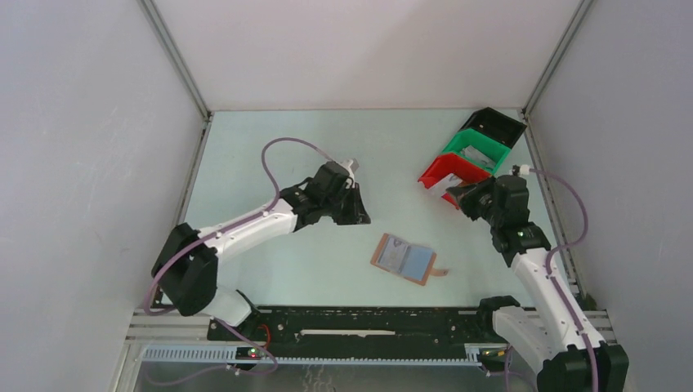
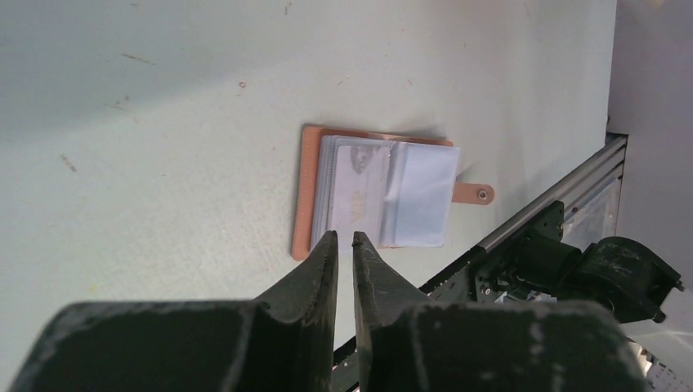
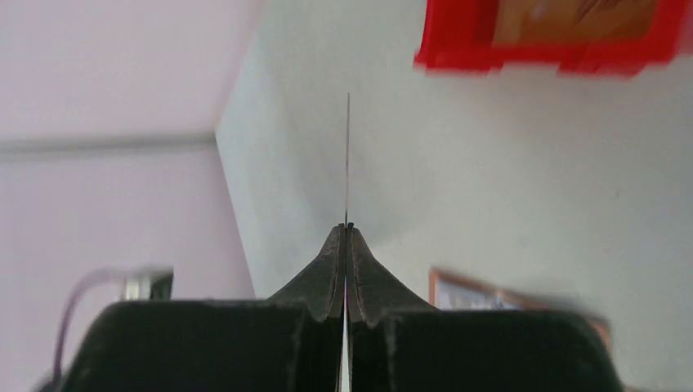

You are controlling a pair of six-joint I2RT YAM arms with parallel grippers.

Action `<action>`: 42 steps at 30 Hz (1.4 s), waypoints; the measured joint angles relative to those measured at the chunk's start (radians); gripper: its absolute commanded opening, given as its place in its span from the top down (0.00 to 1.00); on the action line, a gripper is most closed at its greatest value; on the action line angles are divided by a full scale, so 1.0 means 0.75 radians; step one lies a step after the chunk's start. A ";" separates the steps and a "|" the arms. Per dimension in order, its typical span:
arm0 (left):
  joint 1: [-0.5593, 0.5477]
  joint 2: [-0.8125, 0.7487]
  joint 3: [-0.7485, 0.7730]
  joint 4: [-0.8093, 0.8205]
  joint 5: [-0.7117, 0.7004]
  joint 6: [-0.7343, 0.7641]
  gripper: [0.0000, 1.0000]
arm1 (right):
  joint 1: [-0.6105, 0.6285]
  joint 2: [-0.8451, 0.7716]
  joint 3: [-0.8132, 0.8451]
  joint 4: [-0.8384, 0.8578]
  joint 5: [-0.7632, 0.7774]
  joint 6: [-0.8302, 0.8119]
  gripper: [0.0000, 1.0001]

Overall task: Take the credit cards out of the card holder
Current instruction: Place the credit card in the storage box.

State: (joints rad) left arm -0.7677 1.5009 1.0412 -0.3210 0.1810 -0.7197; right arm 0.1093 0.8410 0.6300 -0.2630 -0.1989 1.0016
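The card holder [image 1: 404, 259], a brown wallet with a short strap tab, lies open and flat on the pale table, its clear sleeves facing up. In the left wrist view the card holder [image 2: 384, 189] sits just beyond my left gripper [image 2: 344, 237], whose jaws stand a narrow gap apart with nothing between them. From above, the left gripper [image 1: 359, 214] hovers up and left of the wallet. My right gripper [image 3: 346, 227] is shut on a thin credit card [image 3: 347, 155], seen edge-on in the right wrist view but whitish from above. The right gripper [image 1: 458, 194] is close to the red bin [image 1: 441, 166].
Red, green [image 1: 478, 147] and black [image 1: 496, 124] bins stand in a diagonal row at the back right. The red bin [image 3: 458, 49] holds a tan card [image 3: 572, 20]. The arms' base rail [image 1: 368, 322] runs along the near edge. White walls enclose the table.
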 measured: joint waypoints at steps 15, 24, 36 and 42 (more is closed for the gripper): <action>0.039 -0.139 -0.142 -0.043 -0.025 0.006 0.83 | -0.139 0.538 0.393 0.142 0.810 0.490 1.00; 0.051 -0.180 -0.167 -0.055 -0.037 0.006 0.83 | -0.264 0.833 0.491 0.144 0.861 0.741 1.00; 0.067 -0.180 -0.167 -0.099 -0.064 0.006 0.83 | -0.282 1.103 0.626 0.172 0.784 0.894 1.00; 0.080 -0.178 -0.166 -0.116 -0.064 0.007 0.82 | -0.281 1.237 0.700 0.237 0.745 0.965 1.00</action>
State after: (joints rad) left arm -0.7074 1.3674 0.9165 -0.4080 0.1333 -0.7143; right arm -0.1017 1.7687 1.1549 -0.0853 0.3599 1.7252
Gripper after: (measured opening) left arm 0.176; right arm 0.006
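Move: The right hand already holds a credit card and is taking it to the green bin, about 23 cm ahead of it, 15 cm to its right and some 13 cm below. The red bin lies about 14 cm ahead and 6 cm right, the black bin 33 cm ahead and 21 cm right; the card holder is 12 cm back and 10 cm left. From the left hand the green bin lies about 29 cm ahead and 38 cm right. The right hand keeps its closed pinch on the credit card and sweeps forward and to the right, past the red bin to the green bin, some 21 cm ahead and nearly as far sideways, rising slightly at first while the wrist turns about 60 degrees clockwise, then sinking roughly 10 cm as the sideways travel ends and the reach forward goes on. The left hand, fingers empty, drifts about 5 cm left, away from the card holder. ##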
